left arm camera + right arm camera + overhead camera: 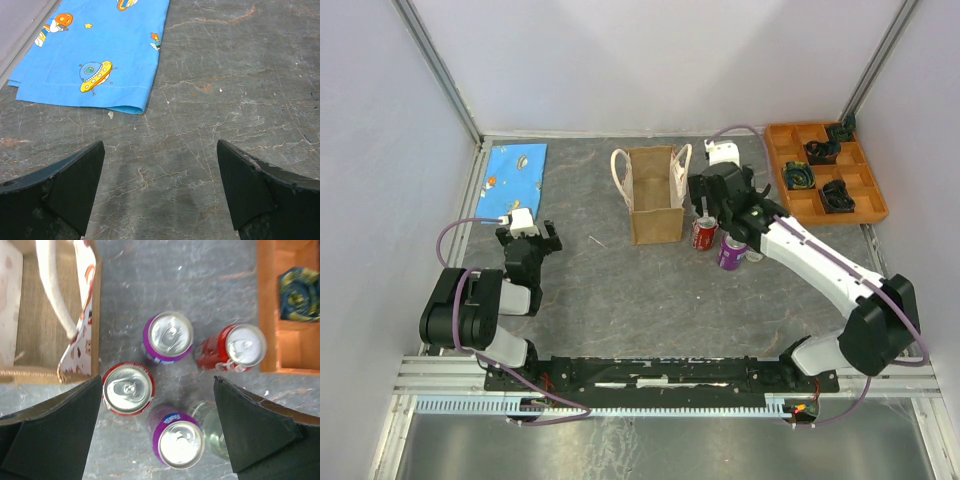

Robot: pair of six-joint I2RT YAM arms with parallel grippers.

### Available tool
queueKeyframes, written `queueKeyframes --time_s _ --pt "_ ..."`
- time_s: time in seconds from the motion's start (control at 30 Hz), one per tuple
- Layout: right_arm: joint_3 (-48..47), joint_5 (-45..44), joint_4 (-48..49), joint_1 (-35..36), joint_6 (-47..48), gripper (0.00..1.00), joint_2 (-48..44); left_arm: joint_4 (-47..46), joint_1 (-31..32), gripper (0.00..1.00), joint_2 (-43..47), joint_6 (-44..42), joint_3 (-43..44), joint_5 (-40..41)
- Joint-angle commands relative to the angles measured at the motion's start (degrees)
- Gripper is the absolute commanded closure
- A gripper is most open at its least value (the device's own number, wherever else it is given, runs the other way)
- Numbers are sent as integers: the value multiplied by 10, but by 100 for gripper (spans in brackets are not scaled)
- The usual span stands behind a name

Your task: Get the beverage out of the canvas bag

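Observation:
The tan canvas bag [655, 205] stands upright at mid-table with its mouth open and its cream handles [619, 172] flopped outward. In the right wrist view its left part [45, 325] shows the bag's woven floor, a cream handle and printed lining. Just right of the bag, several beverages stand upright on the table: a red can [128, 389], a purple can [168, 335], another red can [239, 346], a purple can [178, 441] and a clear bottle [214, 424]. My right gripper [712, 212] [157, 390] hovers open above them, holding nothing. My left gripper [528, 240] [160, 155] is open over bare table.
A blue cartoon-print cloth [515, 170] [95, 50] lies at the back left. An orange compartment tray [790, 190] [267, 305] with dark rolled items sits at the back right, close to the cans. A thin stick [597, 241] lies left of the bag.

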State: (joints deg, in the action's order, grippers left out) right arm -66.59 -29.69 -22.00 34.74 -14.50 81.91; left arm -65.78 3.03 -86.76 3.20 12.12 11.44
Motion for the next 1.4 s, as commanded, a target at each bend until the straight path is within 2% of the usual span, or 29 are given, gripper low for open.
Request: queueKeyframes --time_s 0.0,0.33,0.63,0.9,1.03,1.37 --pt "-51 -58 6 -27 35 1 -33 -24 1 1 -4 -23 10 2" --pt "-47 -19 25 -227 8 1 -73 -24 1 1 -3 -23 10 1" --pt "28 33 76 -411 -32 1 -135 -25 1 1 -3 -24 10 1" --pt "109 -65 160 -419 -7 1 -174 -25 1 1 -3 -24 10 1" --pt "135 -63 177 -419 -18 1 -187 -25 1 1 -3 -24 10 1" --pt "130 -64 169 -419 -22 1 -173 -25 1 1 -3 -24 11 2"
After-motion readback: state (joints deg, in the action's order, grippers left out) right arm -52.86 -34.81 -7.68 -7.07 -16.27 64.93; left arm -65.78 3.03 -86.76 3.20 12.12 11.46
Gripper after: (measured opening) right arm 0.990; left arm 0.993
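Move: Nothing is left for the open right hand to pick up; it heads for its resting side, where the orange wooden tray's middle lies about 28 cm right, 18 cm ahead and 18 cm below. The red can just set down is roughly 2 cm left, level fore and aft; the back purple can some 6 cm ahead, 2 cm right; the back red can 6 cm ahead, 11 cm right, all about 13 cm lower. From the left hand the tray is about 72 cm right, 18 cm ahead, 6 cm below. Rightward in one quick sweep of nearly 30 cm, the empty right hand leaves the red can behind, climbing 7 cm or so as it passes above the cans towards the tray's side. It swings clockwise about 45 degrees and its fingertips tilt up. Over the last part it slows, drawing back and sinking slightly, fingers staying wide open. ##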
